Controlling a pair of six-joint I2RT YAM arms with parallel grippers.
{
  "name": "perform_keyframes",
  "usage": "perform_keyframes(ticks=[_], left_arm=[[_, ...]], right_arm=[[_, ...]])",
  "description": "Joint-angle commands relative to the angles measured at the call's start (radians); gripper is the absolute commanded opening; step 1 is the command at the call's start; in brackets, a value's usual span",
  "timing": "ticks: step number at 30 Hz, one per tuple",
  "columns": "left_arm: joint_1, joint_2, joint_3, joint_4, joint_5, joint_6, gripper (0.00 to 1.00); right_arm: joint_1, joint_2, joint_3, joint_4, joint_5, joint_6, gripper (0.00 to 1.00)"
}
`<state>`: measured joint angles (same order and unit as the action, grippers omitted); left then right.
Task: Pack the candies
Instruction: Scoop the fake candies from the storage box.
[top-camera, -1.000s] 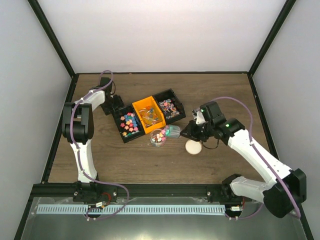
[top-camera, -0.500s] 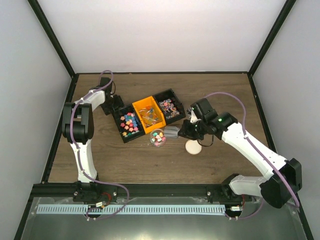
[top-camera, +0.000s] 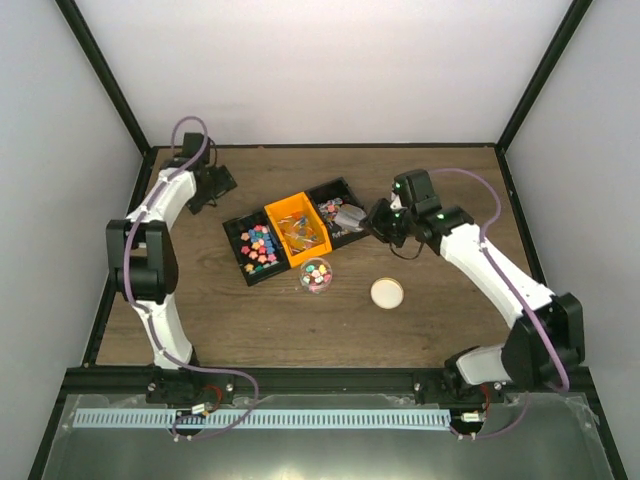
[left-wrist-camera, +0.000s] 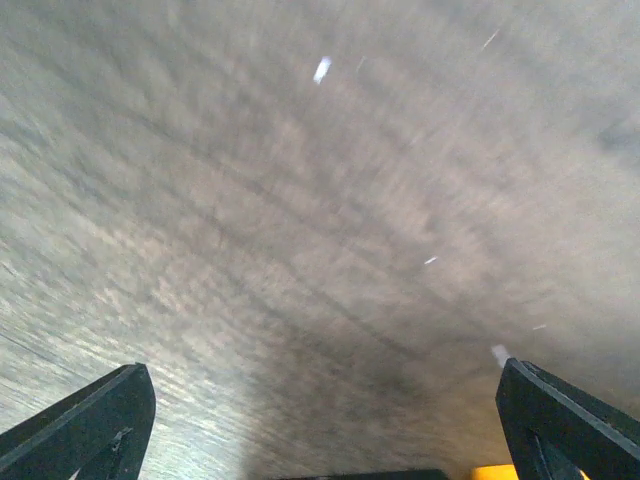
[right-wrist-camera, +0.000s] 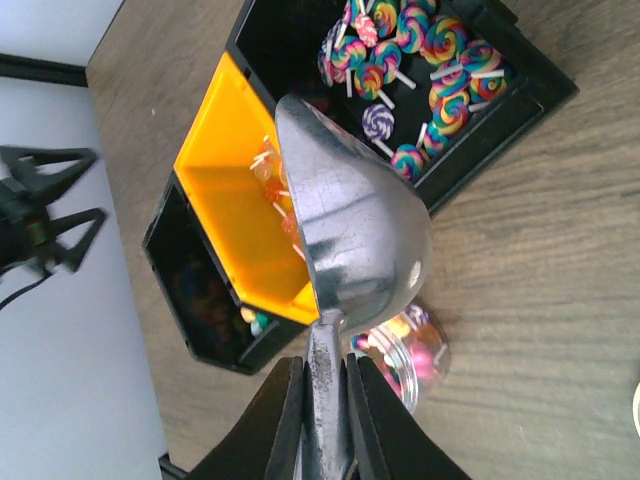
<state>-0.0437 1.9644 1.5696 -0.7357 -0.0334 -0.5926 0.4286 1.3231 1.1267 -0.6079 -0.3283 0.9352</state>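
Small bright candies fill the left black bin (top-camera: 258, 248) and lie in the clear jar (top-camera: 316, 274). In the right wrist view the jar (right-wrist-camera: 415, 352) sits just below the scoop. My right gripper (top-camera: 374, 219) is shut on the handle of a metal scoop (top-camera: 350, 215), whose bowl (right-wrist-camera: 350, 230) hangs over the orange bin (right-wrist-camera: 225, 215) and the lollipop bin (right-wrist-camera: 425, 60). The gripper's fingers (right-wrist-camera: 325, 390) clamp the handle. My left gripper (top-camera: 206, 180) hovers open and empty over bare wood at the back left, its fingertips (left-wrist-camera: 100, 415) wide apart.
The cream lid (top-camera: 387, 292) lies flat on the table to the right of the jar. Three bins stand in a slanted row, the orange one (top-camera: 297, 228) in the middle. Black frame posts and white walls close in the table's back and sides.
My right gripper carried the scoop from beside the jar back over the bins. The left arm pulled away from the left black bin toward the back left corner and opened wider.
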Motion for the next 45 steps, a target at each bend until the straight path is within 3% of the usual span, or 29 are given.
perform_keyframes(ticks=[1, 5, 16, 20, 27, 33, 39, 45], left_arm=[[-0.001, -0.101, 0.079, -0.044, -0.026, -0.058, 0.96], [-0.049, -0.13, 0.107, -0.115, 0.006, -0.083, 0.96], [-0.372, -0.159, -0.039, -0.151, -0.058, -0.281, 0.91], [-0.388, -0.128, -0.054, -0.175, -0.059, -0.348, 0.84], [-0.39, -0.037, -0.041, -0.177, -0.049, -0.37, 0.83], [-0.4, 0.034, -0.028, -0.184, -0.052, -0.374, 0.8], [-0.401, 0.066, -0.032, -0.183, -0.056, -0.377, 0.7], [-0.401, 0.07, -0.008, -0.181, -0.054, -0.374, 0.59]], right_arm=[[-0.013, 0.082, 0.064, 0.116, 0.031, 0.07, 0.01], [-0.039, 0.154, 0.061, 0.143, 0.01, 0.128, 0.01], [-0.05, 0.261, 0.098, 0.086, -0.012, 0.193, 0.01], [-0.05, 0.302, 0.141, 0.004, 0.012, 0.22, 0.01], [-0.049, 0.372, 0.275, -0.159, 0.072, 0.209, 0.01], [-0.049, 0.412, 0.332, -0.183, 0.063, 0.195, 0.01], [-0.044, 0.443, 0.395, -0.244, 0.042, 0.186, 0.01], [-0.01, 0.373, 0.389, -0.239, 0.078, 0.187, 0.01]])
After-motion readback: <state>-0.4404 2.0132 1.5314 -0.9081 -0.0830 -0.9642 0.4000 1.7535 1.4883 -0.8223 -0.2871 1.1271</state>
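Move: The right hand holds the empty scoop; the lollipop candies in the right-hand black bin lie about 10 cm ahead, 6 cm to its left and 19 cm below. The yellow bin is some 6 cm ahead and 15 cm left, the jar 4 cm back and 10 cm left, both about that low. The empty left hand goes for the wall between star-candy bin and yellow bin, about 9 cm back, 15 cm right and 6 cm below; the star candies' middle lies 14 cm back and 12 cm right. Still pinching the scoop's handle, the right hand carries the bowl forward and down, about 6 cm each way, into the lollipop bin, its fingers tipping some 20 degrees steeper and turning slightly clockwise. Meanwhile the left hand rises high, swings right and back over the box, then sinks with its fingers tipping more upright to straddle the wall between star bin and yellow bin, and begins to close. ##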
